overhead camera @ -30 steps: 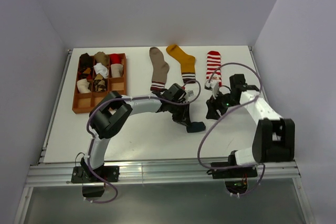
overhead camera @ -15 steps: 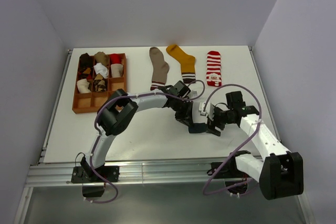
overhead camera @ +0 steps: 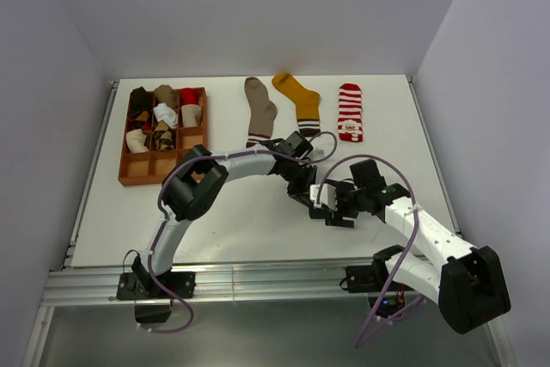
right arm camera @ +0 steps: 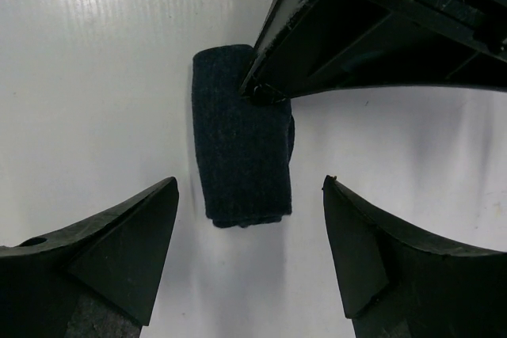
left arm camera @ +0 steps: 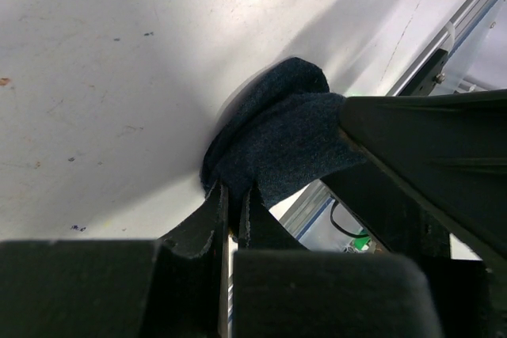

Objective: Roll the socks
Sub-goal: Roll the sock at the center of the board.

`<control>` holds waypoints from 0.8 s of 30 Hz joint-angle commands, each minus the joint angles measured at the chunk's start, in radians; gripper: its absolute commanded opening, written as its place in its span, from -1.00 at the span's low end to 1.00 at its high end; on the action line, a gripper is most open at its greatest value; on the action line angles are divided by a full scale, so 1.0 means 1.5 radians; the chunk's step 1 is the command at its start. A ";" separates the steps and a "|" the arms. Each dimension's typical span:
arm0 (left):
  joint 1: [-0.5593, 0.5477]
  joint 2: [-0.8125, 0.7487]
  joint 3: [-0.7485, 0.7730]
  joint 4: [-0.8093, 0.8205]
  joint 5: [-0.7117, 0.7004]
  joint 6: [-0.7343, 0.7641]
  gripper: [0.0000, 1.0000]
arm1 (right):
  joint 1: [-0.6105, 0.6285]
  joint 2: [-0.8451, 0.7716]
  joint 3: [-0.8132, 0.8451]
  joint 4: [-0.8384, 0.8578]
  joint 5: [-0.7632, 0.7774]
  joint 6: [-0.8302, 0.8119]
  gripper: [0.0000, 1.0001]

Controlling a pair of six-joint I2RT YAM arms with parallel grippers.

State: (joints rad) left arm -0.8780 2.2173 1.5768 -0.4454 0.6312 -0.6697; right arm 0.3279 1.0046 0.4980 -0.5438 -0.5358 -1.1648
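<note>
A rolled navy sock (right arm camera: 242,156) lies on the white table, and my left gripper (left arm camera: 235,191) is shut on its upper end (left arm camera: 277,140). My right gripper (right arm camera: 249,184) is open wide, its fingertips standing either side of the roll's lower end without touching it. Seen from above, the left gripper (overhead camera: 309,195) and right gripper (overhead camera: 332,210) meet near the table's middle front and mostly hide the roll. Three flat socks lie at the back: taupe (overhead camera: 258,113), mustard yellow (overhead camera: 299,100) and red-white striped (overhead camera: 349,112).
A wooden grid tray (overhead camera: 137,180) at the back left holds several rolled socks. The table's front rail (overhead camera: 258,281) runs under the arm bases. Grey walls close in both sides.
My right arm has swung left from beside the striped sock down to the navy roll, its jaws opening wider. The left gripper, still shut on the roll, has barely moved.
</note>
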 commanded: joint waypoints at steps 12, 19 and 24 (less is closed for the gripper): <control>0.006 0.044 -0.023 -0.053 -0.044 0.046 -0.99 | 0.045 0.097 0.016 0.053 0.069 0.006 0.26; 0.018 0.032 -0.029 -0.044 -0.031 0.041 -0.99 | 0.046 0.207 0.085 -0.004 0.077 0.029 -0.23; 0.035 -0.003 -0.080 0.015 -0.022 0.015 -0.81 | 0.046 0.265 0.126 -0.037 0.079 0.030 -0.35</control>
State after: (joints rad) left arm -0.8413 2.2181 1.5398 -0.4019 0.6964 -0.6704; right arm 0.3904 1.3609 0.6498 -0.5789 -0.4374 -1.1236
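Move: The folded navy sock lies about 4 cm to the right hand's left, 2 cm ahead and some 4 cm below, its near end under the open fingers. Around 33 cm ahead of that hand lie the mustard sock, some 10 cm to its left, and the red-striped sock, 7 cm to its right. From the left hand, already pinching the far end, the navy sock's middle is roughly 4 cm right, 2 cm back and 1 cm down. Down about 3.5 cm, with only a slight creep forward, the right hand sinks over the near end of the navy sock. Its fingers tip some 15 degrees steeper towards the board and close from wide to less than half open, pinching that end from both sides. The left hand keeps its pinch on the other end and shifts barely a centimetre late on. ##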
